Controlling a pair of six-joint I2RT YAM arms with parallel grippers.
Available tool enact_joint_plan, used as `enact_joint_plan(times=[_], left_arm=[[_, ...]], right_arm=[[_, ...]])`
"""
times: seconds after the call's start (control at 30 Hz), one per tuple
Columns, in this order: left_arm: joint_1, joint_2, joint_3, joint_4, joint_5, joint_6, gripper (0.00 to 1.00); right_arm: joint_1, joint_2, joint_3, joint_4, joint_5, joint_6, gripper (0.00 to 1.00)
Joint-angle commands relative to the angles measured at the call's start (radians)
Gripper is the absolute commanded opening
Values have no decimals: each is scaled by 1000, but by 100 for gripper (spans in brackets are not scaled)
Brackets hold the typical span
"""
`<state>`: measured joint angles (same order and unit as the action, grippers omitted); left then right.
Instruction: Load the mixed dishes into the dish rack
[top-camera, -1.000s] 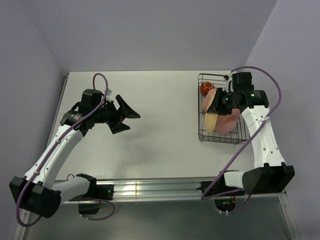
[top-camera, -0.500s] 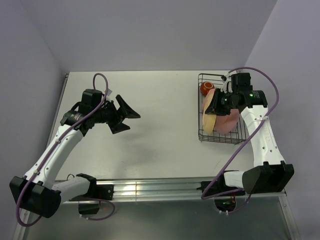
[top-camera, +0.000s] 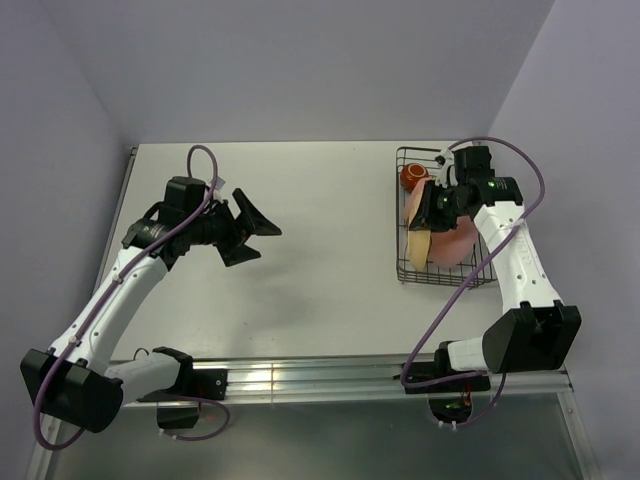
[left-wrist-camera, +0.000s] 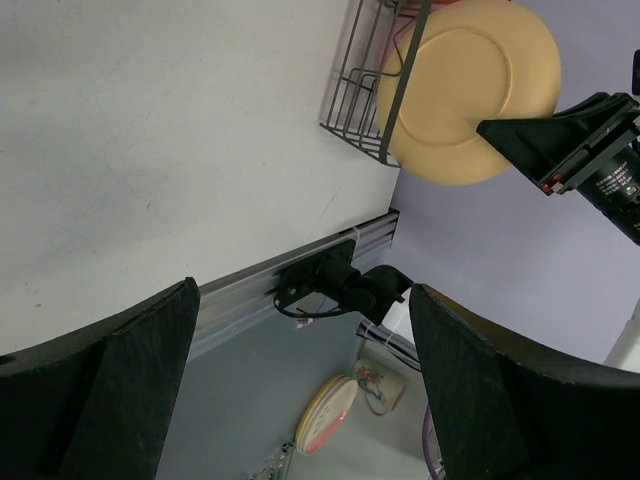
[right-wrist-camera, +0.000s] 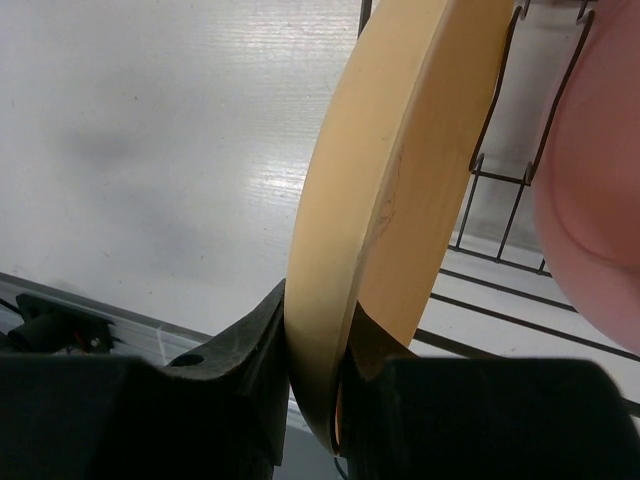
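Observation:
The black wire dish rack (top-camera: 484, 270) stands at the table's far right. My right gripper (top-camera: 430, 213) is shut on the rim of the pale orange plate (top-camera: 418, 244), which hangs on edge over the rack's left side. A pink plate (top-camera: 457, 241) stands on edge in the rack just to the right of it, and a orange-red mug (top-camera: 411, 177) sits at the rack's far left corner. Up close, the right gripper (right-wrist-camera: 322, 335) pinches the orange plate (right-wrist-camera: 400, 170) beside the pink plate (right-wrist-camera: 592, 200). My left gripper (top-camera: 262, 228) hovers open and empty over mid-table, facing the orange plate (left-wrist-camera: 470, 85).
An aluminium rail (top-camera: 300, 378) runs along the table's near edge. Walls close in on the left, back and right. Below the table edge, the left wrist view shows a stack of plates (left-wrist-camera: 328, 415) and a patterned mug (left-wrist-camera: 384, 387).
My right gripper has lowered the orange plate slightly over the rack's left side. The left arm has not moved.

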<state>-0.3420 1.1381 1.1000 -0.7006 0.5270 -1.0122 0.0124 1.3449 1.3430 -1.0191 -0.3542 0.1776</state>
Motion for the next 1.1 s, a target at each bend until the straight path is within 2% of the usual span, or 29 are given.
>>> enact_joint_plan(times=[0.0,0.27,0.47,0.6,0.83,0.93,1.07], left_arm=[[-2,8,49,16,16,26,92],[-2,17,67,12,10,29,92],[-2,20,66,15,13,26,92],[-2,18,66,15,10,24,92],[-2,11,54,26,10,15,92],[-2,9,44,33,11,8,92],[-2,3,26,46,18,-2,92]], right_arm=[[-5,20,-19,77,-2,-24,0],[-5,53,-53,128,40,-24,0],[-5,77,-44,131,72,-18,20],[-5,68,-50,128,93,-15,38],[-5,7,-100,132,69,-12,47],[-5,-22,-126,140,66,-7,60],[-5,-56,-142,134,58,-7,67]])
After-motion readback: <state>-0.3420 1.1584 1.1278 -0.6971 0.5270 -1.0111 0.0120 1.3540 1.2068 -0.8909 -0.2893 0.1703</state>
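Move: The right hand holds the yellow plate by its upper near rim, with the plate's middle about 4 cm ahead and 7 cm below. It is bound for the dish rack's left-hand slot, centred about 4 cm ahead and 10 cm below the hand. The pink plate's middle is some 8 cm right, 2 ahead and 10 below; the orange mug is 13 ahead, 1 left and 13 below. From the idle left hand the slot lies about 36 cm right, 8 ahead and 14 below. Still pinching the yellow plate's rim, the right hand carries it forward about 4 cm along the dish rack's left side while sinking a little, the fingers tipping up some five degrees. As that forward run ends the fingers start to open and let go of the rim, and the hand then sinks about 3 cm and draws back some 3 cm towards the robot, drifting slightly right, the fingers ending well apart on either side of the plate's near edge. ##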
